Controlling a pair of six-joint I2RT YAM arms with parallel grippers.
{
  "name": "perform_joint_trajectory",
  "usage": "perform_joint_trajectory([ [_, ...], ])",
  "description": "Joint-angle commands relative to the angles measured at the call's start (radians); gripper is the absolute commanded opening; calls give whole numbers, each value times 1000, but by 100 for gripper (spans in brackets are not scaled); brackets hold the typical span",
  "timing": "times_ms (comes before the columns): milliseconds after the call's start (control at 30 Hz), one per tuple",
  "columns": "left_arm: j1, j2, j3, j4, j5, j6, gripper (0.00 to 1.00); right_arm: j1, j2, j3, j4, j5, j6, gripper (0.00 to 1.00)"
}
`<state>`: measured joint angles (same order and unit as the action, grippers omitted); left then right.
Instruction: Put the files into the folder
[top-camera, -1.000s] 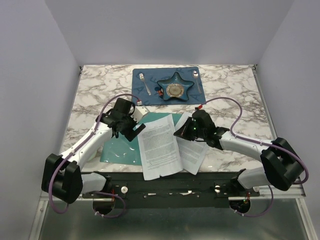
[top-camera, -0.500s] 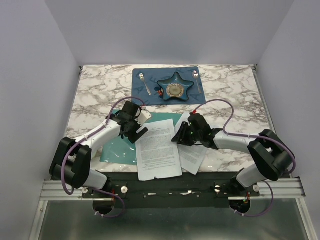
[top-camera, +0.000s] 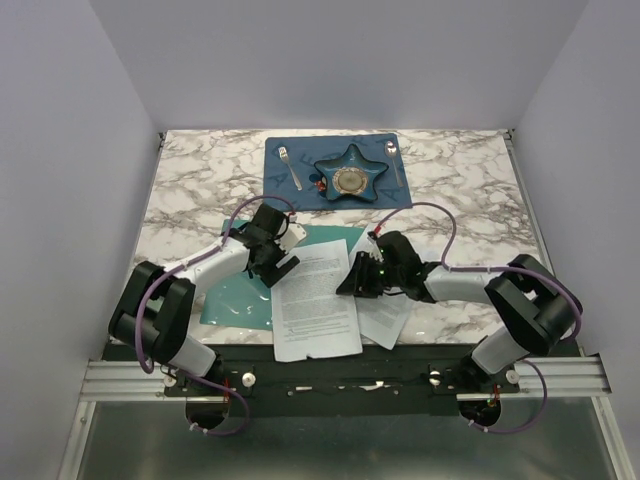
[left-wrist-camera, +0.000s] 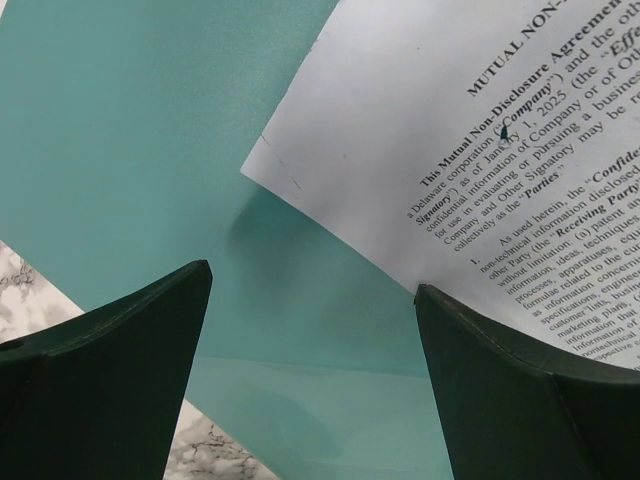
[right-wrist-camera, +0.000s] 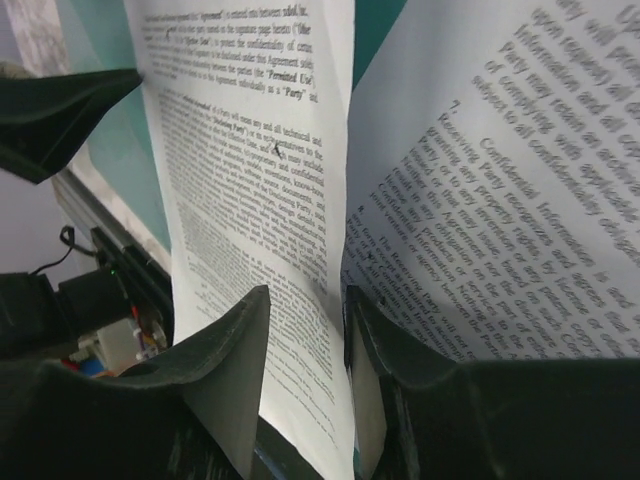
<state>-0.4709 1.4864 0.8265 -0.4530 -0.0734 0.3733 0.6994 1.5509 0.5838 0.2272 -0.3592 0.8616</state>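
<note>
The teal folder (top-camera: 238, 292) lies flat at the near left of the marble table. One printed sheet of the files (top-camera: 315, 300) rests with its left part on the folder, and its near end hangs over the table's front edge. A second sheet (top-camera: 388, 312) lies to its right. My left gripper (top-camera: 272, 250) hovers wide open over the folder (left-wrist-camera: 150, 150), beside the sheet's top corner (left-wrist-camera: 450, 130). My right gripper (top-camera: 357, 281) is low at the first sheet's right edge. Its jaws stand partly apart (right-wrist-camera: 306, 292) with that sheet (right-wrist-camera: 260, 150) between them, beside the second sheet (right-wrist-camera: 500, 200).
A dark blue placemat (top-camera: 290, 195) at the back holds a star-shaped dish (top-camera: 350, 177), a fork (top-camera: 290, 166) and a spoon (top-camera: 394, 160). A black rail (top-camera: 340, 378) with the arm bases runs along the near edge. Grey walls close in both sides.
My right gripper has opened from shut and let the first sheet settle flatter and straighter. My left gripper has come down beside that sheet's top corner.
</note>
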Motion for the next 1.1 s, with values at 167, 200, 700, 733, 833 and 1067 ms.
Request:
perform_joint_trajectory([
  [167, -6, 40, -24, 54, -57, -20, 96, 5, 98, -48, 323, -271, 34, 32],
  [200, -6, 34, -23, 53, -55, -20, 96, 5, 106, -41, 339, -293, 39, 26],
  [700, 247, -169, 220, -142, 37, 36, 99, 2, -133, 177, -61, -32, -265, 1],
  [733, 308, -154, 221, -129, 24, 47, 99, 2, -140, 194, -95, -20, -280, 1],
  [833, 412, -60, 230, -76, -3, 65, 99, 0, -140, 269, -158, 3, -334, 1],
  [1067, 505, 173, 308, 7, -104, 7, 95, -1, -118, 379, -250, 35, -420, 1],
])
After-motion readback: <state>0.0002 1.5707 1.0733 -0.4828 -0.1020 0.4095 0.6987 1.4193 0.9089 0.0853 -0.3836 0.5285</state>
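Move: The printed sheet's right edge is already between the right hand's half-open fingers; its middle lies about 10 cm to their left, 2 cm back and 1 cm below. From that hand, the second sheet's middle is some 8 cm right and 1 cm back, the green folder's about 14 cm left and 4 cm ahead. The left hand, empty and low by the printed sheet's far-left corner, has that sheet's middle roughly 14 cm right and 8 cm back. The right hand slides some 3 cm left and a little back, rolling slightly as its fingers shut on the printed sheet's right edge, then lifts the sheet about 14 cm while carrying it forward, the fingertips tipping up nearly 30 degrees. The left hand, wide open, waits low by the sheet's corner until the pinch is made, then rises and swings about 15 cm left and 9 cm forward, away from the sheet, turning counter-clockwise and sinking again beyond the folder's left edge. ##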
